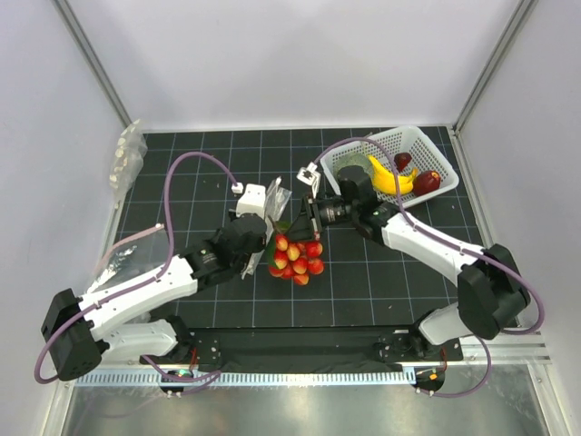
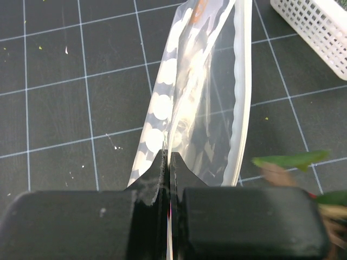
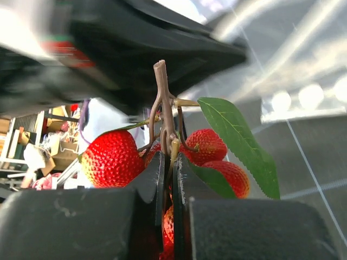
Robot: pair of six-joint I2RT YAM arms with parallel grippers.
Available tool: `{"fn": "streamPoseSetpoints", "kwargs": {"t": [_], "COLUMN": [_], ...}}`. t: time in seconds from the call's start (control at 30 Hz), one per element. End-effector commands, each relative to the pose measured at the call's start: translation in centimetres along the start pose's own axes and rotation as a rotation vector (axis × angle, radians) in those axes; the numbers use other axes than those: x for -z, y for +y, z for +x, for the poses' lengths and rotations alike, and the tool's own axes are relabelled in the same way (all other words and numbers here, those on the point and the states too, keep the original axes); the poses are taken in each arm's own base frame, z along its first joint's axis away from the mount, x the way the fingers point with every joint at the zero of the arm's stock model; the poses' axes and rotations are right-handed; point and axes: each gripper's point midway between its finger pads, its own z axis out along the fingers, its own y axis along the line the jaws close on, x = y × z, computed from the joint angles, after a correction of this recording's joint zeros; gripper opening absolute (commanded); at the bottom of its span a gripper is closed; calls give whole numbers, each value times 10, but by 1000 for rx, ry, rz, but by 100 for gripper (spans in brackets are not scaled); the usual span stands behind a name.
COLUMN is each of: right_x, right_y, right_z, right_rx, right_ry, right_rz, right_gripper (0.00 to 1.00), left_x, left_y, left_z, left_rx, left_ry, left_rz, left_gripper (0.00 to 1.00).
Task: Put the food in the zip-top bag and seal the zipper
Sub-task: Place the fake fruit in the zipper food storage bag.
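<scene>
The food [image 1: 295,257] is a cluster of red fruits on a brown stem with green leaves, hanging at the middle of the black mat. My right gripper [image 1: 302,222] is shut on its stem; in the right wrist view the stem sits pinched between the jaws [image 3: 168,160], with red fruits [image 3: 111,157] on either side. The zip-top bag [image 1: 274,202] with white dots stands just left of the cluster. My left gripper [image 2: 167,160] is shut on one edge of the bag [image 2: 190,92]. The zipper [image 2: 244,92] runs along the bag's right side, and the mouth gapes a little.
A white basket [image 1: 434,145] at the back right holds a banana [image 1: 390,179], a dark red fruit [image 1: 427,182] and a green vegetable [image 1: 352,165]. Plain clear bags [image 1: 123,259] lie at the left edge [image 1: 127,159] and by the left arm. White walls enclose the mat.
</scene>
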Motion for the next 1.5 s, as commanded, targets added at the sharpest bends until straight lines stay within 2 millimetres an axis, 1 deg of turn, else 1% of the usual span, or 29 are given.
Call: {"fn": "streamPoseSetpoints", "kwargs": {"t": [0.0, 0.07, 0.13, 0.23, 0.3, 0.4, 0.43, 0.47, 0.57, 0.6, 0.63, 0.67, 0.7, 0.73, 0.77, 0.8, 0.83, 0.87, 0.9, 0.93, 1.0, 1.03, 1.1, 1.17, 1.3, 1.4, 1.47], "right_x": [-5, -8, -12, -17, -18, -21, -22, -25, -31, -32, -32, -32, -28, -26, -24, -16, -11, -7, -3, 6, 13, 20, 24, 27, 30, 34, 38], "right_y": [-12, -24, -30, -32, -28, -28, -28, -30, -35, -37, -38, -39, -46, -47, -51, -59, -60, -63, -68, -72, -82, -87, -97, -101, -98, -96, -100], "right_z": [10, 14, 17, 14, 13, 11, 7, 5, 3, 3, -3, -4, -3, -10, -13, -13, -20, -22, -19, -27, -25, -28, -25, -25, -31, -35, -39], "right_rx": [-52, -103, -145, -194, -217, -269, -271, -311, -384, -411, -407, -422, -488, -474, -496, -548, -541, -556, -576, -591, -624, -637, -664, -695, -738, -767, -784], "right_ry": [74, 91, 103, 91, 94, 78, 64, 51, 37, 32, 11, 4, -10, -41, -64, -91, -125, -140, -153, -193, -224, -249, -269, -288, -324, -360, -393], "right_rz": [65, 108, 115, 114, 89, 85, 81, 79, 60, 57, 42, 31, 40, 24, 28, 39, 28, 29, 38, 35, 63, 77, 111, 109, 57, 21, 21], "right_gripper": [1, 1, 1, 1, 1, 1, 1, 1, 1, 1, 1, 1, 1, 1, 1, 1, 1, 1, 1, 1, 1, 1, 1, 1, 1, 1, 1], "left_x": [4, 4, 5, 3, 1, -4, -5, -7, -4, -3, -3, -2, 1, 1, 3, 5, 6, 8, 10, 11, 14, 15, 18, 16, 11, 3, -2], "left_y": [-3, -3, -6, -11, -13, -14, -16, -17, -21, -23, -25, -26, -28, -29, -33, -34, -34, -37, -39, -39, -42, -42, -44, -44, -49, -58, -65], "left_z": [-20, -20, -23, -20, -18, -16, -17, -15, -14, -19, -19, -19, -21, -21, -21, -26, -23, -23, -28, -26, -27, -28, -31, -28, -24, -17, -11], "left_rx": [45, 48, 51, 31, 13, -6, -6, -18, -45, -36, -35, -41, -57, -59, -64, -62, -71, -74, -65, -78, -81, -83, -75, -91, -109, -141, -175], "left_ry": [-76, -85, -99, -110, -112, -121, -127, -126, -143, -165, -179, -188, -203, -221, -234, -259, -262, -270, -291, -296, -312, -323, -342, -344, -342, -326, -313], "left_rz": [20, 24, 48, 64, 62, 29, 30, 26, 31, 39, 45, 51, 59, 66, 76, 80, 83, 93, 100, 101, 116, 120, 128, 127, 123, 121, 112], "left_gripper": [0, 0, 0, 0, 0, 0, 0, 0, 0, 1, 0, 0, 0, 1, 0, 0, 0, 0, 0, 0, 0, 0, 0, 0, 1, 0, 0]}}
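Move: The right hand holds the fake fruit by its stem, the bunch hanging about 8 cm below and 4 cm back. The bag mouth it heads for lies some 6 cm ahead, 4 cm left and 5 cm below. The left hand pinches the bag's edge: that mouth extends roughly 5 cm ahead of it, 3 cm right and 3 cm below, while the bunch is about 9 cm right, 9 cm back and 6 cm below. Right hand sinks 6 cm, then swings the fruit forward; left draws the bag 5 cm right to it. ##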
